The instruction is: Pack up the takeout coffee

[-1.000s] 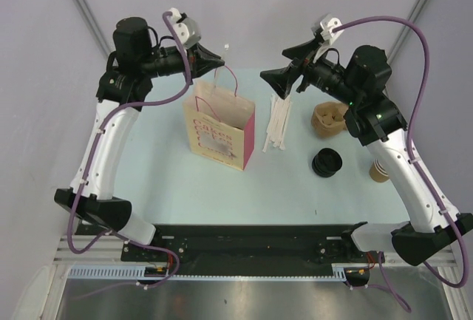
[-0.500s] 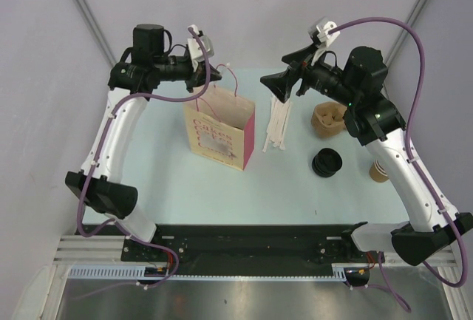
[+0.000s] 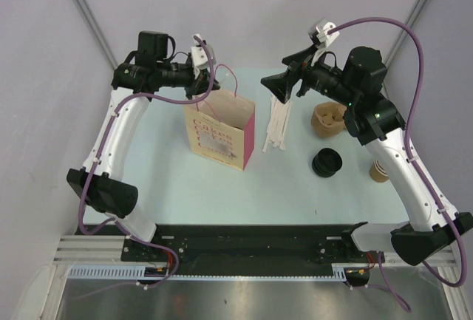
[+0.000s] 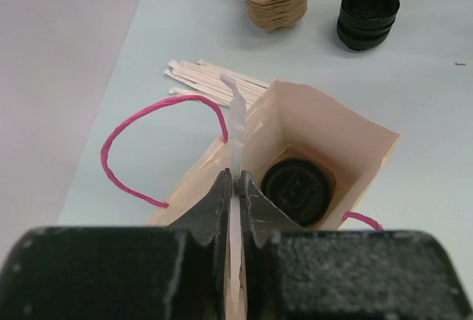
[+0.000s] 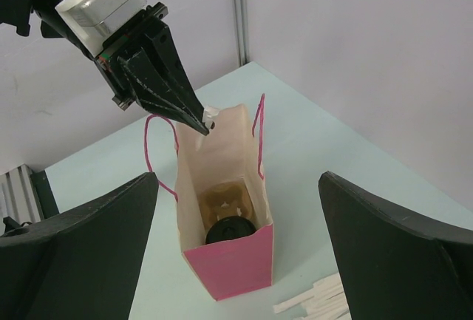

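Note:
The takeout coffee (image 4: pixel 296 189) stands inside the pink and kraft paper bag (image 3: pixel 220 131); only its round black lid (image 5: pixel 230 229) shows, next to a brown cup carrier on the bag's floor. My left gripper (image 4: pixel 236 183) hangs over the bag's far rim, shut on a thin white wrapped straw (image 4: pixel 236 124) that sticks out past the fingertips above the bag's mouth. The right gripper (image 5: pixel 238 178) stands wide open with nothing in it, above and to the right of the bag (image 5: pixel 229 261), and looks down into it. From above, the left gripper (image 3: pixel 213 86) and right gripper (image 3: pixel 275 87) face each other over the bag.
A pile of white wrapped straws (image 3: pixel 278 124) lies right of the bag. Further right are a stack of brown cup carriers (image 3: pixel 329 118), a stack of black lids (image 3: pixel 326 162) and stacked lidless brown cups (image 3: pixel 379 171). Grey walls close in the table on three sides.
My left arm has lowered its gripper with the white straw to just over the bag's mouth. The right arm has hardly moved.

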Tool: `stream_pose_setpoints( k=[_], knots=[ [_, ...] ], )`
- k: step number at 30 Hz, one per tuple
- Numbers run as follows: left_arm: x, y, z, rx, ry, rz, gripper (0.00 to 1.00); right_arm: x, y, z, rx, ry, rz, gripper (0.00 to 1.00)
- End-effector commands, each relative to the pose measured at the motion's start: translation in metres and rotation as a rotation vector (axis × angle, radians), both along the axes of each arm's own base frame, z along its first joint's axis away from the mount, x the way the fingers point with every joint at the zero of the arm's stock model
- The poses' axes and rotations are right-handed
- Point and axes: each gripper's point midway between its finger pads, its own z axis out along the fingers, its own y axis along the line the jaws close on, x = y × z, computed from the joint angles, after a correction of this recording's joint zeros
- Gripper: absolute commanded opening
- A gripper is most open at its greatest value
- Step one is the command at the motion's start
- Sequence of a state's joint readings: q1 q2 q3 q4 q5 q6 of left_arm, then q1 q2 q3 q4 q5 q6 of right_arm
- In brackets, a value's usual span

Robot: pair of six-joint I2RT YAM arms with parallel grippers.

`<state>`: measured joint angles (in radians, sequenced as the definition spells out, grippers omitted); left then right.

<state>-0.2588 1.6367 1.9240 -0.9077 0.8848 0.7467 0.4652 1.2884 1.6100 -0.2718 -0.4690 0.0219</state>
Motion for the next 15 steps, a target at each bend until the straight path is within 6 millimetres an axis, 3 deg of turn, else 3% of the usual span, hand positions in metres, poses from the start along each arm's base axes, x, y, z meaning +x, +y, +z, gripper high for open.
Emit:
stream_pose_setpoints(
  k=[1,7,15],
  knots=[
    [-0.001,0.004,-0.006,0.029,-0.010,-0.011,0.17,-0.001,0.000,0.006,0.016,-0.016,0.008,0.96],
    [0.007,0.005,0.018,-0.009,-0.039,0.053,0.38,0.001,0.000,0.008,0.022,-0.015,0.005,0.97],
    [0.005,0.007,0.071,-0.102,-0.069,0.131,0.48,0.004,-0.006,0.008,0.015,-0.013,-0.021,0.98]
  ],
)
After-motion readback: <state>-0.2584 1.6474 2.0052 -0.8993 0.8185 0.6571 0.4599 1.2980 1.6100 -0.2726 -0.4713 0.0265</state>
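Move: The left hand still holds a white stick upright over the mouth of the bag; the bag's middle is about 2 cm to its right, 2 cm back and some 21 cm below. Inside, the black-lidded cup is roughly 6 cm to the right, 4 cm back and 27 cm down, and the loose white sticks lie on the table about 18 cm right, 6 cm ahead. From the right hand, the bag is some 11 cm left, 3 cm ahead and 34 cm below. The left fingers open from almost shut to nearly half of their range and let go of the white stick over the bag, the hand all but staying in place and sinking only about half a centimetre as the gap widens. With the fingers still spreading, it then starts to lift, ending some 2 cm higher and a touch forward, turning about 5 degrees counter-clockwise and leaving the bag standing below. ##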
